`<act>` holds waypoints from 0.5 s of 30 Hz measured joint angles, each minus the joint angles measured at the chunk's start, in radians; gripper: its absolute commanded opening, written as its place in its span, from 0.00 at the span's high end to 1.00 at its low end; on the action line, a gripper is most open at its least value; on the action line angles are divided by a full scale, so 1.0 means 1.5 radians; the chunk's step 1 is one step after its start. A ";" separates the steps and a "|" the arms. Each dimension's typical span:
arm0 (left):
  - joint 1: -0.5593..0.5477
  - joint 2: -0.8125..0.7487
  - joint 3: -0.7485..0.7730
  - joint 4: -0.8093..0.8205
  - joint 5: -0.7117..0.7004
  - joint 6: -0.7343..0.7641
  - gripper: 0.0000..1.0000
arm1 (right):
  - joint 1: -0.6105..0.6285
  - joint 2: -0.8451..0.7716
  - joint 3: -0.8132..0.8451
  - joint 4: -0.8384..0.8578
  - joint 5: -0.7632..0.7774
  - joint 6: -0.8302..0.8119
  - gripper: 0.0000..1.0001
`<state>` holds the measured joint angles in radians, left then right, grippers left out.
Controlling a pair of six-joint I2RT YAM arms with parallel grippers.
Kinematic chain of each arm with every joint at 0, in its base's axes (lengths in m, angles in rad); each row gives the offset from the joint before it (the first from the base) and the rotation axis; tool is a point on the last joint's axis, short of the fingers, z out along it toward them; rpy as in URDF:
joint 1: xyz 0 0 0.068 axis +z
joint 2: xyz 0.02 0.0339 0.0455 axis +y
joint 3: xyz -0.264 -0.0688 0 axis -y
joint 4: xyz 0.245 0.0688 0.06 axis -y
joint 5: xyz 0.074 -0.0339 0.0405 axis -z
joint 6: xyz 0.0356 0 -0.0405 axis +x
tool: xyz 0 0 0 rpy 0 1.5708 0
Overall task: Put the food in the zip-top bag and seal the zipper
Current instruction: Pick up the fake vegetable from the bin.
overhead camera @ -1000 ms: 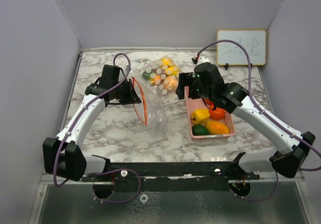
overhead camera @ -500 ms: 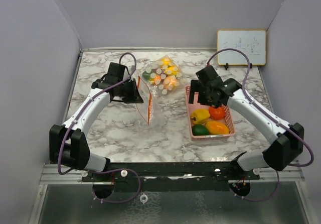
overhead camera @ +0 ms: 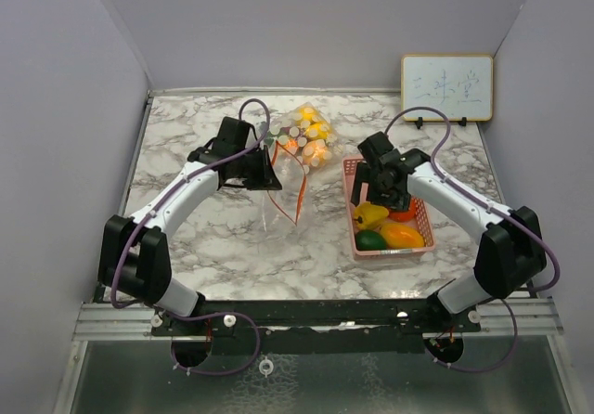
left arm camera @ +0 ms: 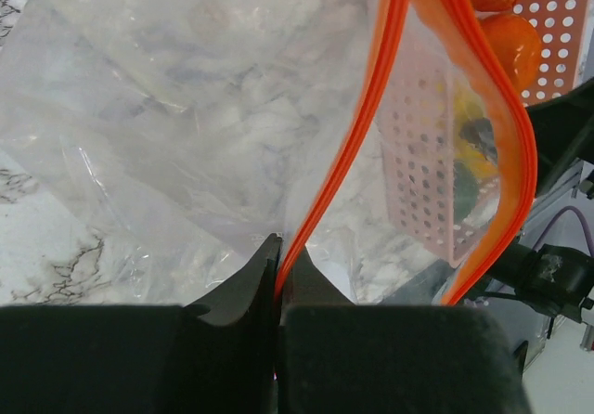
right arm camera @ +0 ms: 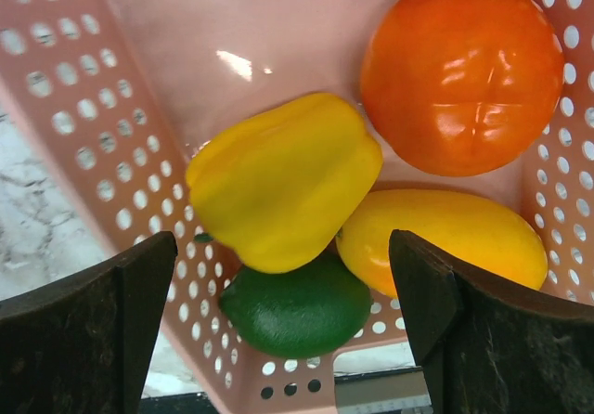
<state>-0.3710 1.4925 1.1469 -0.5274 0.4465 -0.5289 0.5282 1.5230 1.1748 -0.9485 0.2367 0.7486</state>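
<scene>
The clear zip-top bag [overhead camera: 283,200] lies mid-table with its orange zipper [left arm camera: 367,108] mouth lifted open. Several pieces of food [overhead camera: 304,141] show through its far end. My left gripper [overhead camera: 271,174] [left arm camera: 283,258] is shut on one side of the zipper rim. More food sits in the pink basket [overhead camera: 394,252]: a yellow pepper [right arm camera: 283,177], an orange tomato [right arm camera: 459,75], a yellow-orange mango [right arm camera: 445,238] and a green lime [right arm camera: 297,307]. My right gripper [overhead camera: 379,191] [right arm camera: 283,245] hangs open just above the pepper and lime, holding nothing.
The basket wall [right arm camera: 102,135] is perforated and stands right of the bag. A small whiteboard [overhead camera: 446,87] leans at the back right corner. Grey walls close in the marble table on three sides.
My right arm came down over the basket, its jaws widening. My left gripper carried the zipper rim rightward and slightly down.
</scene>
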 measured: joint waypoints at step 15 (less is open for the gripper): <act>-0.007 0.030 0.020 0.012 0.019 0.008 1.00 | -0.035 0.125 0.022 0.045 -0.015 0.117 0.04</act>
<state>-0.3817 1.5375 1.1763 -0.5098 0.4747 -0.5175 0.4763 1.7100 1.2072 -0.8810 0.2142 0.9249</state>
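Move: The yellow pepper lies in the bin beneath the open right hand, some 6 cm below it and about 3 cm ahead, with no real sideways offset. The orange tomato is about 7 cm right of the pepper and 1 cm farther out, the yellow squash 7 cm right of the pepper and 5 cm nearer, the green vegetable 5 to 6 cm straight back from the pepper. From the left hand, holding the bag, the pepper is about 22 cm right, 2 cm back and 12 cm lower. The right hand sinks about 4 cm into the bin towards the yellow pepper, at first almost straight down, then also easing forward some 2.5 cm until the two fingers stand either side of the pepper. On the way the wrist turns about 10 degrees clockwise so the fingers straddle the pepper, and they stay wide open; whether a pad already touches it can't be seen. ##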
